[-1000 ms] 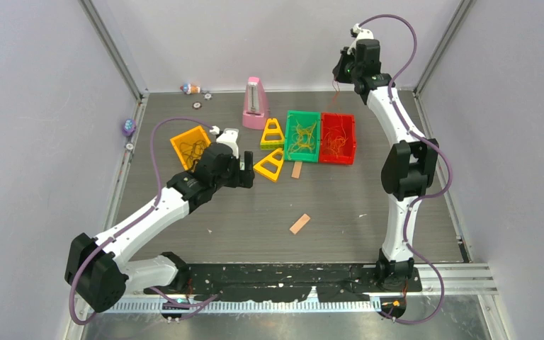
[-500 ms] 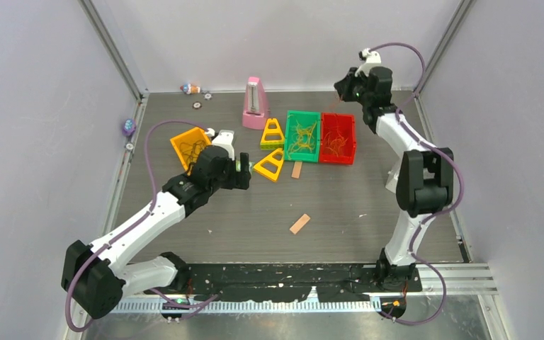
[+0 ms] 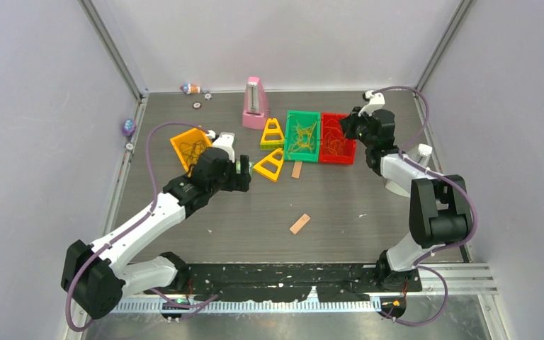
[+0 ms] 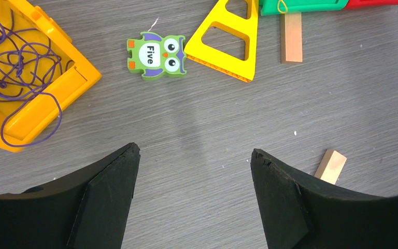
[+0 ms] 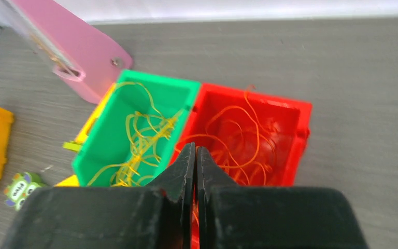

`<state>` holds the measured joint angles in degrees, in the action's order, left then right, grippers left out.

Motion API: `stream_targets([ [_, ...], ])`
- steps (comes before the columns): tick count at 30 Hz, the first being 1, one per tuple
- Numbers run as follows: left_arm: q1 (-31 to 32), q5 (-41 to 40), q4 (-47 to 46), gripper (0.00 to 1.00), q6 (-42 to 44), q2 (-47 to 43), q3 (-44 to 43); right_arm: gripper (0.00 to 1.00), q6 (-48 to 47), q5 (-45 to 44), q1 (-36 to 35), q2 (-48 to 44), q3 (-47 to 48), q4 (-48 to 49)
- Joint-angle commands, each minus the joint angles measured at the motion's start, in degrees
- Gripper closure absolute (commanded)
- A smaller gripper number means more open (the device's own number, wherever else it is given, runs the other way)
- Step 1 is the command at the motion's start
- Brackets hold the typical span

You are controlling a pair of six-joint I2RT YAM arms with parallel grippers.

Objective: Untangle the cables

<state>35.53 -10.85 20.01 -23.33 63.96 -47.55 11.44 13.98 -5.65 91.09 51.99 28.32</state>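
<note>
Dark purple cables (image 4: pixel 15 67) lie tangled in the yellow bin (image 4: pixel 57 98) at the left, one loop hanging over its wall. Yellow cables (image 5: pixel 140 135) fill the green bin (image 5: pixel 155 78). Orange-red cables (image 5: pixel 243 135) fill the red bin (image 5: pixel 300 119) beside it. My left gripper (image 4: pixel 194 153) hovers open over bare table, right of the yellow bin (image 3: pixel 193 150), with nothing between its fingers. My right gripper (image 5: pixel 196 148) is shut just above the near edge of the red bin (image 3: pixel 338 138). A thin orange strand shows in the slit between its fingers.
A pink metronome (image 3: pixel 255 104) stands behind the bins. Two yellow triangle frames (image 3: pixel 270 164) and a green owl tile (image 4: pixel 155 54) lie between the yellow and green bins. Wooden blocks (image 3: pixel 299 224) lie on the table, one (image 3: pixel 297 169) in front of the green bin.
My right arm has swung down from high at the back wall to the red bin, its gripper staying shut. The left arm has barely moved.
</note>
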Motion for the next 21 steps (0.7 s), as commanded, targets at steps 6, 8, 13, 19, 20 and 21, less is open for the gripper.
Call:
stream_targets([
  [6, -0.32, 0.09, -1.91, 0.20, 0.41, -3.10, 1.55, 0.95, 3.11, -12.32, -0.42, 10.41, 12.15, -24.61],
  [8, -0.27, -0.13, -1.77, 0.20, 0.48, -3.41, 1.64, 0.95, 2.81, -13.55, -1.33, 13.84, 17.32, -32.42],
  [13, -0.33, 0.13, -1.52, 0.20, 0.32, -3.64, 1.47, 0.95, 2.49, -19.23, -4.15, 20.89, 27.25, -44.58],
  [19, -0.32, -0.52, -1.05, 0.20, -0.11, -4.61, 2.92, 0.95, 1.55, -23.97, -6.53, 28.82, 37.30, -57.12],
  [20, -0.41, -0.87, -1.06, 0.20, -0.21, -4.91, 3.31, 0.94, 1.52, -24.25, -6.59, 27.99, 36.54, -56.78],
  [21, -0.42, -1.13, -1.03, 0.20, -0.33, -5.19, 3.74, 0.93, 1.51, -24.43, -6.68, 27.29, 36.05, -55.84],
])
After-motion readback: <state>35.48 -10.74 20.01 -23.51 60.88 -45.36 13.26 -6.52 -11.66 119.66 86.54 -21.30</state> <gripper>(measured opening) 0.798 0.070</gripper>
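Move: The red box I'm taking the orange cable to lies below my right hand: its middle is about 3 cm ahead, 1 cm to the right and 16 cm down. The green box stands some 10 cm to the left of the red one, level with it. The white metronome is about 8 cm back and 18 cm to my right hand's right. From my left hand the red box is roughly 19 cm ahead, 25 cm right and 13 cm below. I lower my right hand about 15 cm, almost straight down into the red box, keeping my fingers shut on the orange cable. As I sink, the wrist tips from nearly level to pointing steeply down, some 40 degrees, rolling and turning a little clockwise as well. ##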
